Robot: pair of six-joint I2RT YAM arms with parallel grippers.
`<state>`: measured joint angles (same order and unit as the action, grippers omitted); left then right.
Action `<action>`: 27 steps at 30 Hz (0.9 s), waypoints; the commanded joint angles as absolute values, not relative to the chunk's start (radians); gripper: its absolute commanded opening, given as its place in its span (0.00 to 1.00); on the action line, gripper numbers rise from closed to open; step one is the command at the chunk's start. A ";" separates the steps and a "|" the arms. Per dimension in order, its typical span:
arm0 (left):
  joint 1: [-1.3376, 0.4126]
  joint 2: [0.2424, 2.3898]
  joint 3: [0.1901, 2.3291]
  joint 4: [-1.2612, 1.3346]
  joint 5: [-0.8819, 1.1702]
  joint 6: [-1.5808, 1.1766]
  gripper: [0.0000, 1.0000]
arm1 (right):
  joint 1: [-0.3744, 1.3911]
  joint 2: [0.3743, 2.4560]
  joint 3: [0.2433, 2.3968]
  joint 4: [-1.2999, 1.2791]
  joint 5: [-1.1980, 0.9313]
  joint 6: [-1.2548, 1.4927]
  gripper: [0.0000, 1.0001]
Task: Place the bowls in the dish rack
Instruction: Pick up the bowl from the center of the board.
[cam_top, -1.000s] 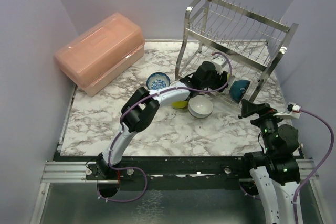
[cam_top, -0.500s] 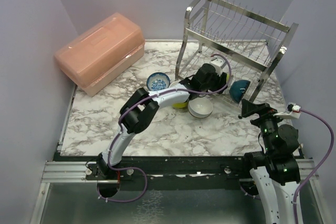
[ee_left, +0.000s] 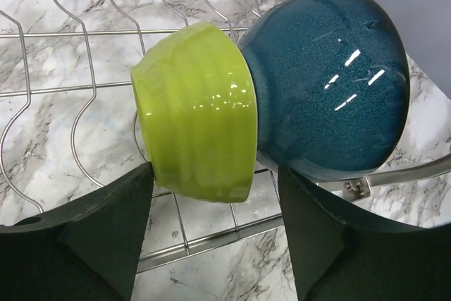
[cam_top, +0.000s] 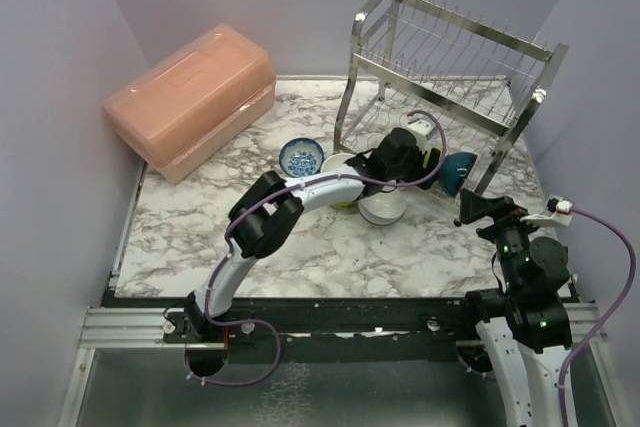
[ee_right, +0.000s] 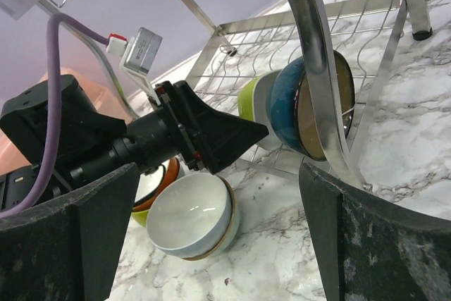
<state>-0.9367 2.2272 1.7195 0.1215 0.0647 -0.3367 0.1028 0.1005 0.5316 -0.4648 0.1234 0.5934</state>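
Observation:
A lime bowl (ee_left: 194, 111) stands on its side on the lower wire shelf of the dish rack (cam_top: 450, 47), leaning against a teal bowl (ee_left: 331, 82) also set in the rack. My left gripper (ee_left: 215, 223) is open around the lime bowl's lower rim; the left finger just touches it and the right finger stands apart. A white bowl (cam_top: 382, 205), a blue-and-white patterned bowl (cam_top: 301, 156) and a yellow-green bowl (cam_top: 342, 199) sit on the marble in front of the rack. My right gripper (cam_top: 485, 209) hangs open and empty at the right, facing the rack.
A pink plastic lidded box (cam_top: 190, 97) stands at the back left. The rack's thick chrome tube (ee_right: 313, 54) crosses close in front of the right wrist camera. An orange-and-white bowl (ee_right: 151, 181) is nested in the yellow-green one under the left arm.
The left jaws have spread wider and let go of the lime bowl, which stays in the rack. The left wrist shifted slightly. The right arm has not moved.

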 commanded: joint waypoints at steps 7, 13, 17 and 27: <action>-0.940 2.116 1.664 0.141 0.057 -0.339 0.86 | 0.103 0.112 0.524 -0.465 0.135 0.583 1.00; -0.939 2.023 1.571 0.174 -0.034 -0.308 0.99 | 0.103 0.110 0.523 -0.462 0.136 0.582 1.00; -0.939 1.938 1.484 0.202 -0.083 -0.288 0.99 | 0.103 0.110 0.525 -0.465 0.135 0.583 1.00; -0.939 1.679 1.218 0.204 -0.244 -0.245 0.99 | 0.103 0.112 0.517 -0.459 0.125 0.585 1.00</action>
<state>-0.9363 1.7927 1.3045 0.1925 -0.1242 -0.2768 0.1028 0.1040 0.5304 -0.4644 0.1234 0.5934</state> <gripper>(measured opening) 0.987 0.998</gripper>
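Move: The white bowl on the nearer bowl stack, apparently the next one wanted, lies about 9 cm to the left hand's left, 5 cm back and 8 cm below it. The middle stack's bowl is some 18 cm left, 3 cm ahead and equally low. In the rack the released lime bowl sits roughly 4 cm ahead and 3 cm right, the teal bowl 3 cm ahead and 9 cm right, both about 5 cm lower. From the right hand the white bowl is some 10 cm ahead, 16 cm left, 19 cm below. The lime bowl is left standing in the rack against the teal one as the left hand spreads its already loosened fingers fully and backs off. It first rises slowly, then sweeps left and further up, about 9 cm left and 7 cm up in all with a slight draw back, its fingertips tilting up and turning counter-clockwise some 10 degrees, ending empty high above the nearer stack. ##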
